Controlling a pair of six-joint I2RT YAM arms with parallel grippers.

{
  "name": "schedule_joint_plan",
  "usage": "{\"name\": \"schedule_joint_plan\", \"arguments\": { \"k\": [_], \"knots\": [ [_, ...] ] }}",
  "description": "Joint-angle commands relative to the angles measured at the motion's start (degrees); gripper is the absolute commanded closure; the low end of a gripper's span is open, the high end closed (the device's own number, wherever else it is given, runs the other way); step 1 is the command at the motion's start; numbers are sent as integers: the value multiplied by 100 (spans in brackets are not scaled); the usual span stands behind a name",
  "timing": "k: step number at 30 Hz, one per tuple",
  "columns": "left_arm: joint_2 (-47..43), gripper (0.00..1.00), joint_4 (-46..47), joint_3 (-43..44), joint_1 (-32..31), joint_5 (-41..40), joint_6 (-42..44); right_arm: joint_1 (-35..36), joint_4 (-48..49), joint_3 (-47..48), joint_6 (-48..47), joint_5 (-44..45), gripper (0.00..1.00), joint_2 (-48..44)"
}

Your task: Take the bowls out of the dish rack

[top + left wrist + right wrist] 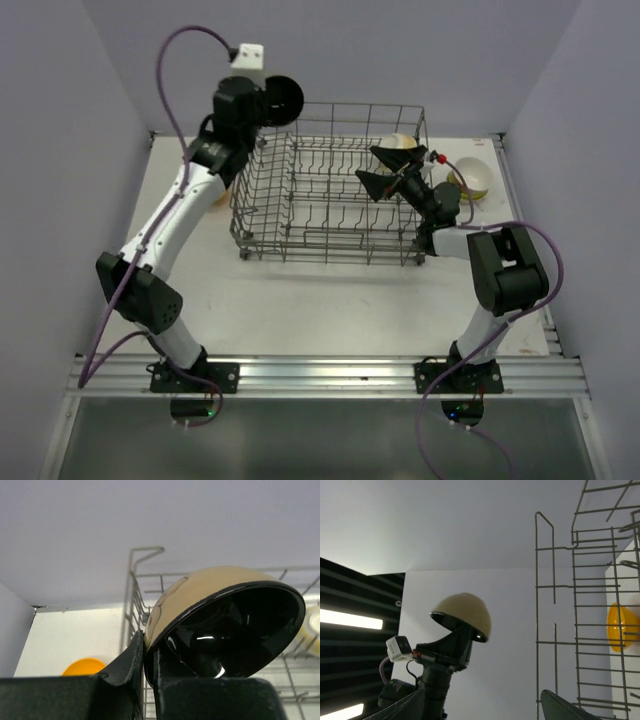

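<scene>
The grey wire dish rack point(300, 200) stands mid-table. My left gripper point(262, 102) is raised above the rack's far left corner, shut on the rim of a bowl point(284, 99) that is cream outside and glossy black inside. The left wrist view shows that bowl point(225, 625) pinched at its rim by the left gripper point(148, 662). My right gripper point(380, 168) hangs open over the rack's right end with nothing between its fingers. A cream bowl point(403, 142) sits in the rack's far right corner just beyond it. The right wrist view shows the held bowl point(465, 611), rack wires point(580, 630), and the right gripper point(480, 714) spread wide.
A white and yellow-green bowl point(472, 178) lies on the table right of the rack. An orange bowl point(84, 666) rests on the table left of the rack, also showing through the wires as an orange bowl point(620, 627). Walls close in the table on three sides.
</scene>
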Motion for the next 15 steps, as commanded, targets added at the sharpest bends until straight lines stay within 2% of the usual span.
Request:
{"name": "schedule_joint_plan", "arguments": {
  "k": [1,6,7,11,13,15],
  "knots": [
    [-699,100,-825,847,877,1079,-1139,-30,983,-103,-78,-201,1,48],
    [-918,100,-1318,769,1984,1950,-1640,-30,1448,-244,132,-263,1,259],
    [-980,100,-1292,620,2204,2438,-1876,-30,1484,-279,141,-298,1,285],
    [-1331,100,-862,-171,3721,3663,-2642,-39,1502,-297,107,-474,1,365],
    [-1332,100,-738,-462,4094,4145,-2923,-39,1502,-288,98,-561,1,391],
    [-1218,100,-685,-576,4429,4271,-3003,-65,1519,-279,71,-658,1,435]
  ]
}}
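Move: The left hand already holds the brown bowl by its rim, high over the rack. The orange bowl on the table lies some 13 cm to this hand's left, 8 cm back and 33 cm below, with the rack's left side between them, about 4 cm left, 9 cm back and 27 cm below. From the open right hand, the yellow-patterned bowl is about 5 cm ahead, 6 cm right and 15 cm below; the white bowl stack is some 23 cm right, 1 cm ahead and 23 cm down. Keeping its pinch on the brown bowl's rim, the left hand sweeps fast to the left, about 23 cm, out over the rack's left side and past the orange bowl, easing back slightly. It arcs up some 6 cm, then sinks most of that, rolling left side down about 30 degrees and turning slightly counter-clockwise. The right hand, fingers still wide open, sinks about 4 cm towards the yellow-patterned bowl. ##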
